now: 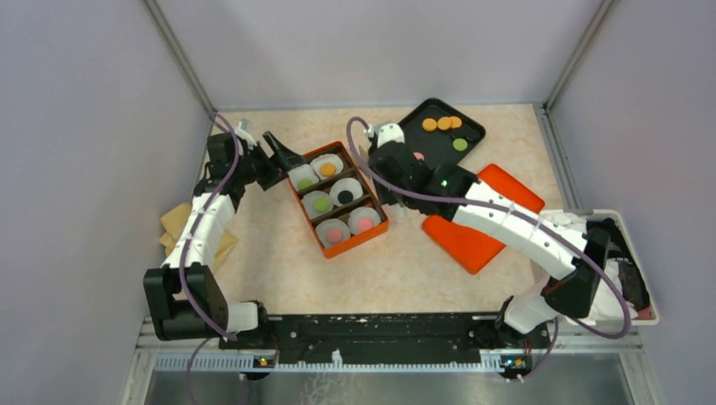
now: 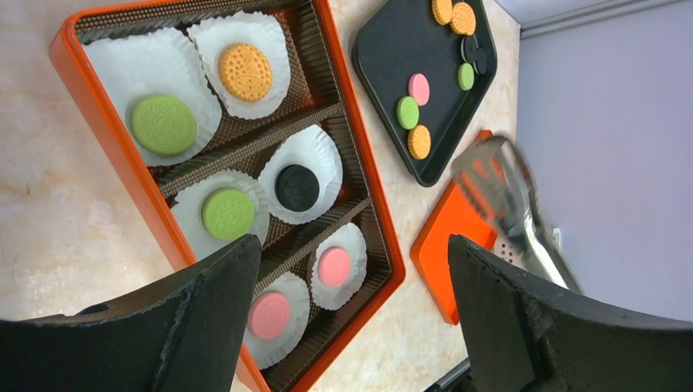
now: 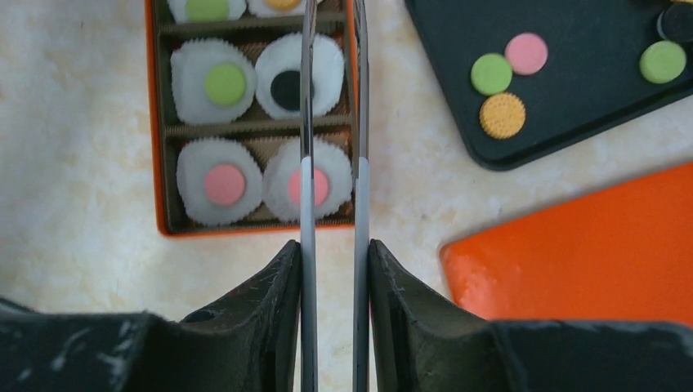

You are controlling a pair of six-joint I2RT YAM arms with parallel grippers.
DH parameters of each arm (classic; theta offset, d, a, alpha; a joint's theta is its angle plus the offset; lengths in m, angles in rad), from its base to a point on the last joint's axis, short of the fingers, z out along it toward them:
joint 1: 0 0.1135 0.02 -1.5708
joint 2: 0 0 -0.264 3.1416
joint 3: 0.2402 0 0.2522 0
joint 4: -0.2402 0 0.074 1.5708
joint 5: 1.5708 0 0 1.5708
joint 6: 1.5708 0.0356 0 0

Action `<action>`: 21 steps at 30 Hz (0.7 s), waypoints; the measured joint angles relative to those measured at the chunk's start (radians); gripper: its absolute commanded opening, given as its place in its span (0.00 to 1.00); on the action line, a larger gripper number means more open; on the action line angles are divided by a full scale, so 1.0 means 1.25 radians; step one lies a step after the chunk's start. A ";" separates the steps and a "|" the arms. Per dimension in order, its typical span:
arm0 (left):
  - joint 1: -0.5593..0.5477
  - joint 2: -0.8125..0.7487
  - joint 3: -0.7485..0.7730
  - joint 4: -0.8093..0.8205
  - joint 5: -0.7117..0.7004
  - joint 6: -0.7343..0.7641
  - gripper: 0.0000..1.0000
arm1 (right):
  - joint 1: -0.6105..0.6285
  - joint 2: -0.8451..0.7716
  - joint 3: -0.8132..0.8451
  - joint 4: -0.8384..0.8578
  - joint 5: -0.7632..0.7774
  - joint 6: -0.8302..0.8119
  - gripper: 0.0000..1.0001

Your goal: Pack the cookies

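The orange box [image 1: 378, 229] holds six white paper cups, each with one of the cookies: green [image 1: 304, 182], orange [image 1: 328, 170], green [image 1: 321, 203], black [image 1: 346, 196] and two pink [image 1: 333, 234]. More cookies lie on the black tray [image 1: 473, 133]: orange [image 3: 502, 115], green [image 3: 491, 73], pink [image 3: 526, 53]. My right gripper [image 3: 335, 245] is shut on metal tongs [image 3: 308, 122], whose arms reach over the box's right side; their tips run out of view. At the box's far left corner my left gripper [image 2: 351, 253] stands open and empty.
An orange lid [image 1: 477, 224] lies right of the box, partly under my right arm. A white basket of cloths sits at the table's right edge. Tan flat pieces [image 1: 177, 224] lie at the left edge. Grey walls close in three sides.
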 measured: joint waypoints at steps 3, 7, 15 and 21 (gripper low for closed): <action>0.000 0.020 0.019 0.001 0.000 0.000 0.90 | -0.062 0.053 0.065 0.023 -0.002 -0.021 0.24; 0.000 0.047 0.033 -0.001 -0.004 0.003 0.89 | -0.181 0.143 0.114 0.051 -0.018 -0.045 0.25; 0.000 0.106 0.083 -0.023 -0.029 0.042 0.89 | -0.389 0.364 0.277 0.052 -0.027 -0.073 0.25; 0.000 0.146 0.116 -0.057 -0.059 0.080 0.89 | -0.516 0.461 0.361 0.046 -0.007 -0.076 0.25</action>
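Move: The right hand already holds the empty tongs, and the centre of the black tray lies about 29 cm ahead of it, 12 cm to its right and 24 cm below. The row of orange cookies in it is roughly 36 cm ahead and 18 cm right, and the pink cookie about 20 cm ahead and 9 cm right. The filled cookie box is 8 cm ahead and 12 cm left. From the left hand, the tray is some 18 cm ahead and 35 cm right. Forward and to the right, fast and in one sweep, the right arm carries the tongs from beside the cookie box to over the tray, about 25 cm out and 16 cm across, sinking some 7 cm after a slight rise. The wrist turns about 30 degrees clockwise; the fingers keep their grip on the tongs. The open, empty left hand eases forward and slightly down by a few centimetres. ##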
